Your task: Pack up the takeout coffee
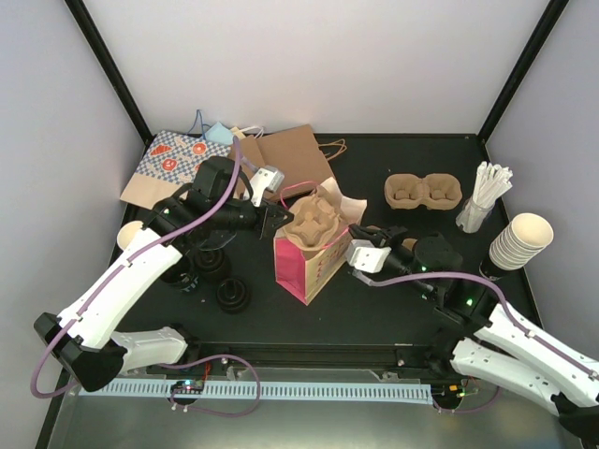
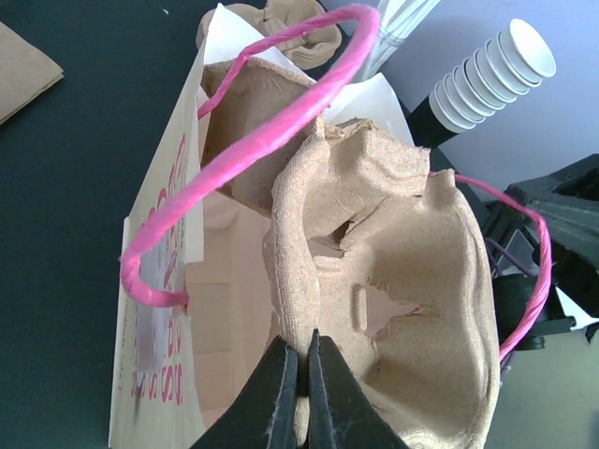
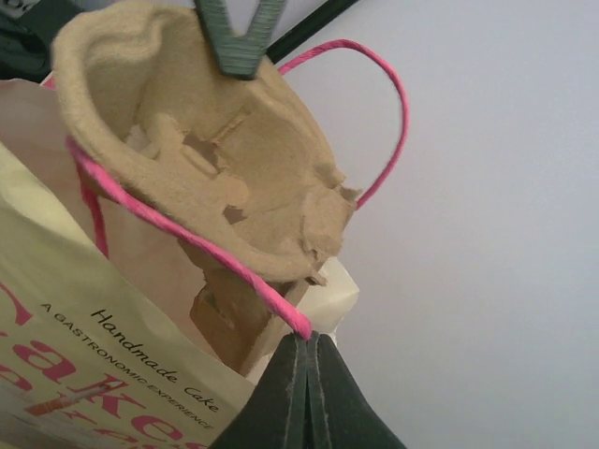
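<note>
A paper bag [image 1: 304,267] with pink handles [image 2: 253,140] stands open mid-table. A brown pulp cup carrier [image 2: 393,281] sits tilted in its mouth, half inside. My left gripper [image 2: 304,344] is shut on the carrier's near rim, seen from above at the bag's left top [image 1: 278,217]. My right gripper [image 3: 307,339] is shut on the base of the bag's right handle [image 3: 187,224], at the bag's right side [image 1: 352,251]. The takeout coffee, black-lidded cups [image 1: 211,267], stands left of the bag below my left arm. No cup is in the carrier.
A second pulp carrier [image 1: 423,192] lies at the back right. Beside it are a holder of white sticks [image 1: 482,196] and a stack of lidless cream cups [image 1: 519,241]. Flat paper bags [image 1: 178,164] lie at the back left. A lidless cup [image 1: 131,236] is at the far left.
</note>
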Available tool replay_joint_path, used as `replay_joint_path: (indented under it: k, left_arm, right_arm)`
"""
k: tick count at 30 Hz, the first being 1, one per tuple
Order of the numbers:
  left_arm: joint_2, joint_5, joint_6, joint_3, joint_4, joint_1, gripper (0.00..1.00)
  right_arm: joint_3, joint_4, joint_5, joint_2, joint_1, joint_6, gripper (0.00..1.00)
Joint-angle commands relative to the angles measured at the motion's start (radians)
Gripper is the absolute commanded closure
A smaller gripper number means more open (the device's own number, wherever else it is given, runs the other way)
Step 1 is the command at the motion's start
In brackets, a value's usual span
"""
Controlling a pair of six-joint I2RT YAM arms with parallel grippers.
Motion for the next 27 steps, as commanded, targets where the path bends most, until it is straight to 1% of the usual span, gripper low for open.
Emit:
replay_joint_path:
  k: [1, 6, 9, 14, 17, 18, 23, 25, 27]
  left_arm:
    - [-0.014, -0.015, 0.014, -0.015, 0.003, 0.010, 0.99]
    - [-0.016, -0.017, 0.014, -0.021, 0.002, 0.012, 0.98]
    - [-0.014, -0.017, 0.017, -0.020, 0.002, 0.014, 0.98]
    - [-0.011, -0.016, 0.018, -0.021, 0.002, 0.015, 0.99]
    - [-0.010, -0.014, 0.017, -0.022, 0.005, 0.017, 0.98]
    - [-0.008, -0.013, 0.017, -0.022, 0.006, 0.015, 0.98]
    - [-0.003, 0.001, 0.011, -0.025, 0.019, 0.017, 0.98]
    - [0.001, 0.014, 0.011, -0.025, 0.024, 0.016, 0.98]
    - [0.005, 0.023, 0.009, -0.024, 0.027, 0.017, 0.98]
  right_arm:
    - [-0.041, 0.116, 0.057, -0.053, -0.003, 0.186, 0.99]
    - [-0.146, 0.261, 0.071, -0.141, -0.003, 0.423, 0.99]
    - [-0.196, 0.317, 0.110, -0.177, -0.003, 0.544, 0.99]
    - [-0.270, 0.394, 0.200, -0.249, -0.004, 0.696, 0.99]
    - [-0.300, 0.390, 0.230, -0.294, -0.003, 0.752, 0.97]
    - [-0.302, 0.376, 0.239, -0.303, -0.003, 0.767, 0.96]
    - [-0.300, 0.297, 0.390, -0.340, -0.003, 0.895, 0.81]
    - [-0.295, 0.259, 0.379, -0.359, -0.003, 0.900, 0.77]
    - [-0.286, 0.223, 0.357, -0.379, -0.003, 0.899, 0.69]
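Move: The right hand starts with its fingers shut on the bag's near handle. The bag's middle lies about 6 cm to its left, 4 cm ahead and 14 cm down. The cup carrier in the bag's mouth is some 8 cm left, 1 cm ahead and slightly lower; a second carrier lies on the table about 13 cm right, 10 cm ahead and 27 cm down. From the left hand, gripping the carrier's rim, the bag is about 6 cm right, 3 cm ahead and 14 cm below. Rightwards, away from the bag, the right hand draws the pink handle about 8 cm at nearly constant height, rolling some 50 degrees so its left side rises, while its fingers tip down and swing clockwise. Near the end its fingers part about a quarter, the handle loop still against them. The left hand stays put, keeping its pinch on the carrier's rim. ##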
